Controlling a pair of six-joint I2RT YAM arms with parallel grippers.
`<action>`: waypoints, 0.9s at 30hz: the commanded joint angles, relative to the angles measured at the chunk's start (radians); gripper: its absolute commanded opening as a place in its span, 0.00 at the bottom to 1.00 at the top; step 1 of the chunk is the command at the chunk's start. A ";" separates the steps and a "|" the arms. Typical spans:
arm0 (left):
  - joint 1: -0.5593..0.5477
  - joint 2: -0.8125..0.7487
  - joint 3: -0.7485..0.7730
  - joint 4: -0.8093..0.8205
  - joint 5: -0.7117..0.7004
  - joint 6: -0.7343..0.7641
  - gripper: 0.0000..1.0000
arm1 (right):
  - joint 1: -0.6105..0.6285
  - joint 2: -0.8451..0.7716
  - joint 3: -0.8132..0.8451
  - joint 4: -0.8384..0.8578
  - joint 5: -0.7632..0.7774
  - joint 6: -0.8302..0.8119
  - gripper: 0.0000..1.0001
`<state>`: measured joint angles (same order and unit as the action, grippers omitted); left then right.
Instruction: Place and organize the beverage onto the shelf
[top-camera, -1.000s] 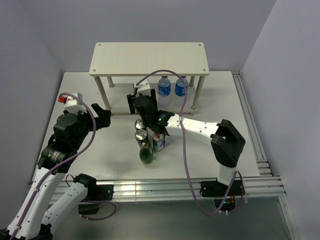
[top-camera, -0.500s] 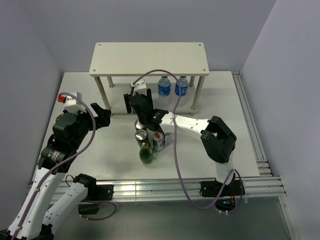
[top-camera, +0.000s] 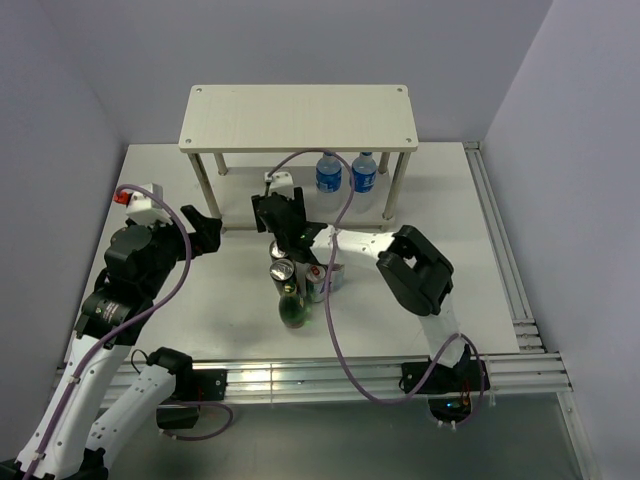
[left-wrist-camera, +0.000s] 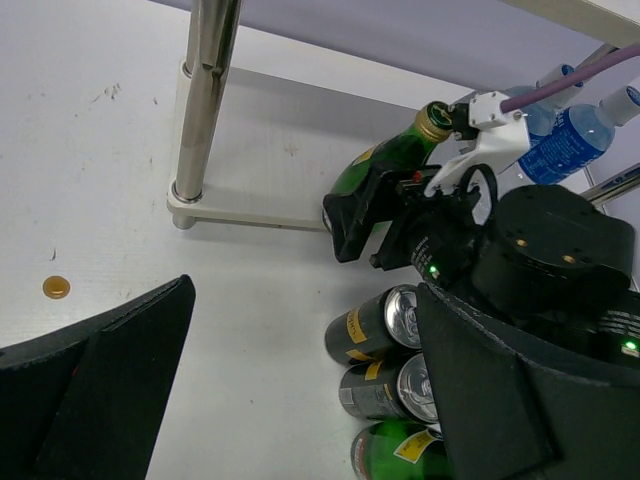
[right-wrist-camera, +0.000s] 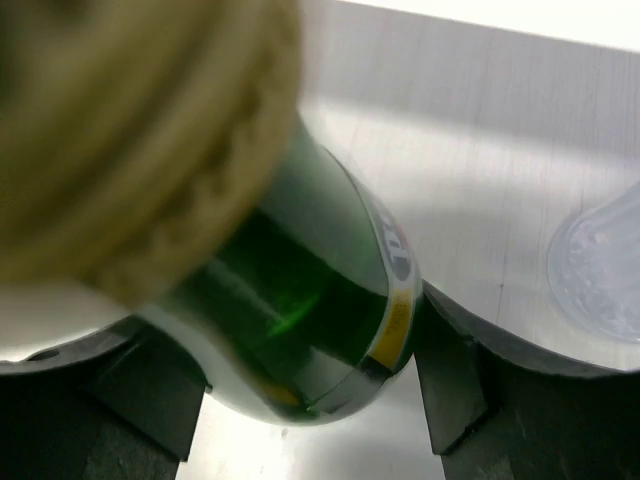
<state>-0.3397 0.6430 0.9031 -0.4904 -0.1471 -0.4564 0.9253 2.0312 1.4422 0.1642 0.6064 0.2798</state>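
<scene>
My right gripper (top-camera: 270, 213) is shut on a green glass bottle (left-wrist-camera: 372, 168) with a gold cap, held tilted just in front of the shelf's lower board (left-wrist-camera: 262, 207). In the right wrist view that bottle (right-wrist-camera: 300, 310) fills the space between both fingers. The rest of the beverage stands clustered on the table: two black cans with yellow marks (left-wrist-camera: 375, 322) (left-wrist-camera: 392, 388), a second green bottle (top-camera: 293, 311) and a blue-silver-red can (top-camera: 318, 286). The pale wood shelf (top-camera: 300, 115) stands at the back. My left gripper (top-camera: 206, 232) hangs open to the left of the cluster, holding nothing.
Two clear water bottles with blue labels (top-camera: 328, 173) (top-camera: 363, 172) stand on the shelf's lower board at the right. A round shelf leg (left-wrist-camera: 203, 100) stands left of the held bottle. A purple cable loops over the right arm. Walls close in on three sides.
The right arm has folded and lowered the green bottle towards the shelf's lower board. The left arm has not moved.
</scene>
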 joint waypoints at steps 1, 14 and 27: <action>0.007 -0.009 -0.007 0.038 0.021 0.021 0.99 | -0.031 -0.017 0.106 0.161 0.043 0.035 0.00; 0.014 -0.008 -0.009 0.038 0.027 0.022 0.99 | -0.062 0.102 0.286 0.112 0.052 0.035 0.00; 0.031 -0.008 -0.010 0.046 0.049 0.024 0.99 | -0.068 0.173 0.365 0.015 0.079 0.102 0.00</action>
<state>-0.3172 0.6430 0.9031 -0.4885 -0.1238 -0.4534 0.8742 2.2280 1.7218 0.1181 0.6647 0.3630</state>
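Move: The right hand already holds the green bottle just inside the shelf's front edge. Its spot on the lower board lies about 6 cm ahead, 2 cm left and 8 cm below. The nearer water bottle stands some 12 cm right and 4 cm ahead of that hand, its twin about 20 cm right and 4 cm ahead, and the nearest black can roughly 12 cm back, straight behind and 7 cm lower. From the left hand the spot is about 20 cm ahead, 11 cm right and 22 cm below. The right hand keeps its grip and carries the green bottle some 6 cm forward over the lower board. ##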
